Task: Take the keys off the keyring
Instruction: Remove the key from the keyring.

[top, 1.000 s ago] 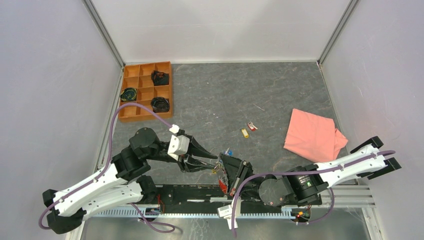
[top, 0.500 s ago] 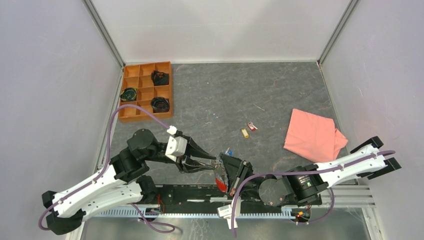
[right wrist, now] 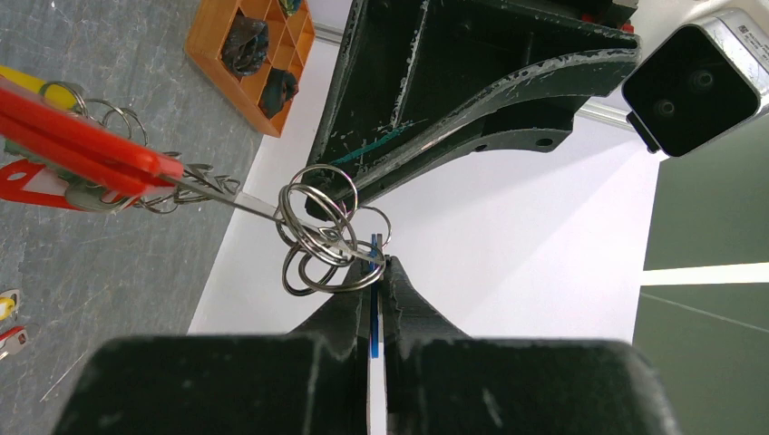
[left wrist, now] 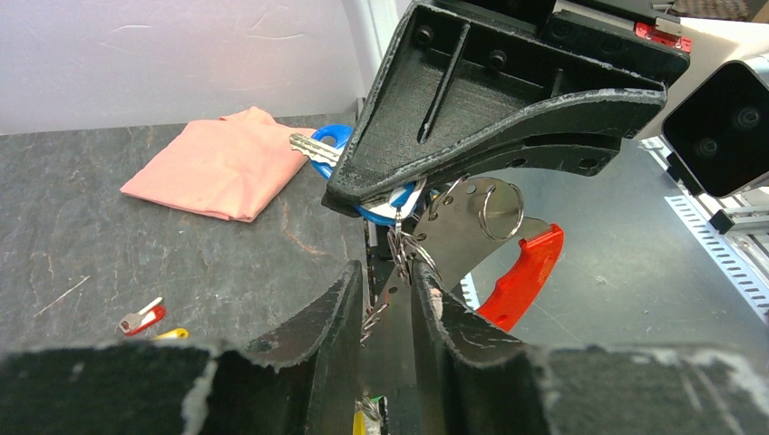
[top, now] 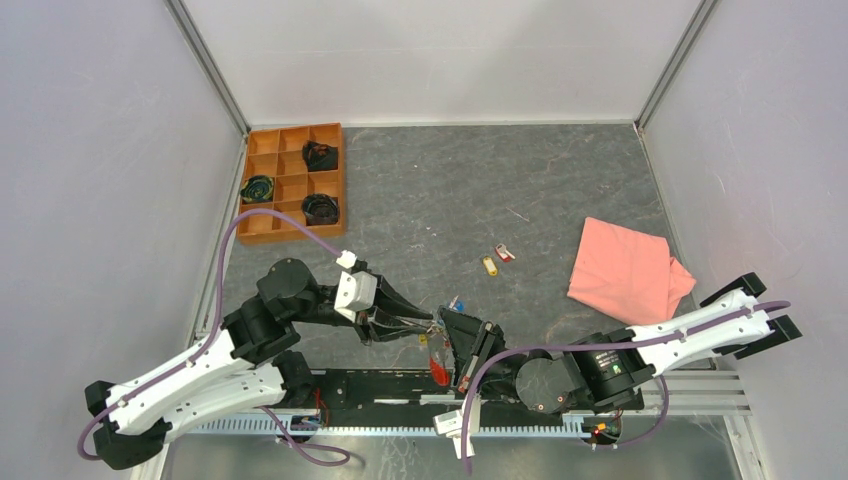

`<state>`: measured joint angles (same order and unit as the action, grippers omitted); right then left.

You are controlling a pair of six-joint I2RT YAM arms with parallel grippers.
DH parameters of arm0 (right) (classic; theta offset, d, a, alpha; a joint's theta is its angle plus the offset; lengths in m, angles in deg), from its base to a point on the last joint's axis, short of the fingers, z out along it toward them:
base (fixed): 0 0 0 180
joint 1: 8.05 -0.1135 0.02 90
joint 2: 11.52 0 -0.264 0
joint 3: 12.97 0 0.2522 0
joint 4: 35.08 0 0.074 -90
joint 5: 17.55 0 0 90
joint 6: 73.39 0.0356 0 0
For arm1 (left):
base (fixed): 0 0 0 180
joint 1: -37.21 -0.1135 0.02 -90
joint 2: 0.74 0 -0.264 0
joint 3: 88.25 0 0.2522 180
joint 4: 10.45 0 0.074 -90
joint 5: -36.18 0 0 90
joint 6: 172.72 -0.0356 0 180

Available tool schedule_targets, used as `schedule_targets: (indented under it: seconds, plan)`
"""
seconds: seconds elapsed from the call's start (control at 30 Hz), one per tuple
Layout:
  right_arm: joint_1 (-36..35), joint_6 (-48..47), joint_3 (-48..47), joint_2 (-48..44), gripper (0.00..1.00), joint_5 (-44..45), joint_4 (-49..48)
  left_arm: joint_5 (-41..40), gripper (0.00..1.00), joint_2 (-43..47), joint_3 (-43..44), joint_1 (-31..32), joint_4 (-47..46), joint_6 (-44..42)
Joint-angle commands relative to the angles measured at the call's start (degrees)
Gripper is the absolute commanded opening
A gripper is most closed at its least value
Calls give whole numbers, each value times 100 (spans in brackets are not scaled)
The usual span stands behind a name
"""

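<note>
My right gripper [right wrist: 381, 265] is shut on the blue-headed key [right wrist: 373, 272], which also shows in the left wrist view [left wrist: 337, 138]. The keyring's cluster of thin metal rings [right wrist: 322, 231] hangs at that gripper's tip. Its stiff red handle [left wrist: 521, 272] dangles beside the rings [left wrist: 499, 208]. My left gripper [left wrist: 388, 269] meets the right one tip to tip near the table's front edge [top: 432, 322]. Its jaws stand narrowly apart on either side of a short chain hanging from the rings. A yellow key head [left wrist: 362, 423] peeks out low between its fingers.
A loose red key [top: 505, 254] and yellow key [top: 489, 265] lie on the grey table. A pink cloth [top: 625, 270] lies at the right. An orange compartment tray [top: 290, 237] with dark bundles stands at the back left. The arms' base rail runs along the front edge.
The left gripper's jaws have narrowed around the chain. The red handle below the two grippers has shifted slightly. The right gripper holds the blue key as before.
</note>
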<state>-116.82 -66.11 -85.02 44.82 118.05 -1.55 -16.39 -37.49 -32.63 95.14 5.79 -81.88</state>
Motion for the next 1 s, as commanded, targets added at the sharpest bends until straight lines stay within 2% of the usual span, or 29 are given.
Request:
schedule_targets:
  seconds: [0.0, 0.27, 0.57, 0.7, 0.73, 0.97]
  plan:
    - [-51, 45, -245, -44, 0, 109, -437, -82, 30, -5, -36, 0, -224, 166]
    - [-54, 157, -211, -40, 0, 90, -446, -22, 27, 49, -177, -1, -647, 214]
    - [-56, 239, -177, -70, 0, 54, -479, 80, 18, 10, -245, 5, -812, 214]
    - [-51, 323, -81, -137, 0, 100, -544, 84, 5, 55, -310, 1, -899, 209]
    - [-49, 370, -56, -168, 0, 128, -544, 36, 2, 85, -336, 1, -928, 209]
    - [-48, 927, 180, -426, 0, 169, -503, -684, 2, 594, -608, 3, -1275, 66]
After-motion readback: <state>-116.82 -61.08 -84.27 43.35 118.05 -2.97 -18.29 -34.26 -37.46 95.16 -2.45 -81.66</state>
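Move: From the left hand, the small rings linked below the blue tag are about 1 cm to the right, level fore and aft and in height. The blue tag, held by the right fingers, is some 3 cm right, 1 cm ahead and 3 cm up; the red handle is roughly 9 cm back, 3 cm right and 3 cm below. From the right hand, the rings lie about 2 cm left, 1 cm back and 3 cm down. Left fingers close onto the small rings, rising about half a centimetre; the right keeps the blue tag. ##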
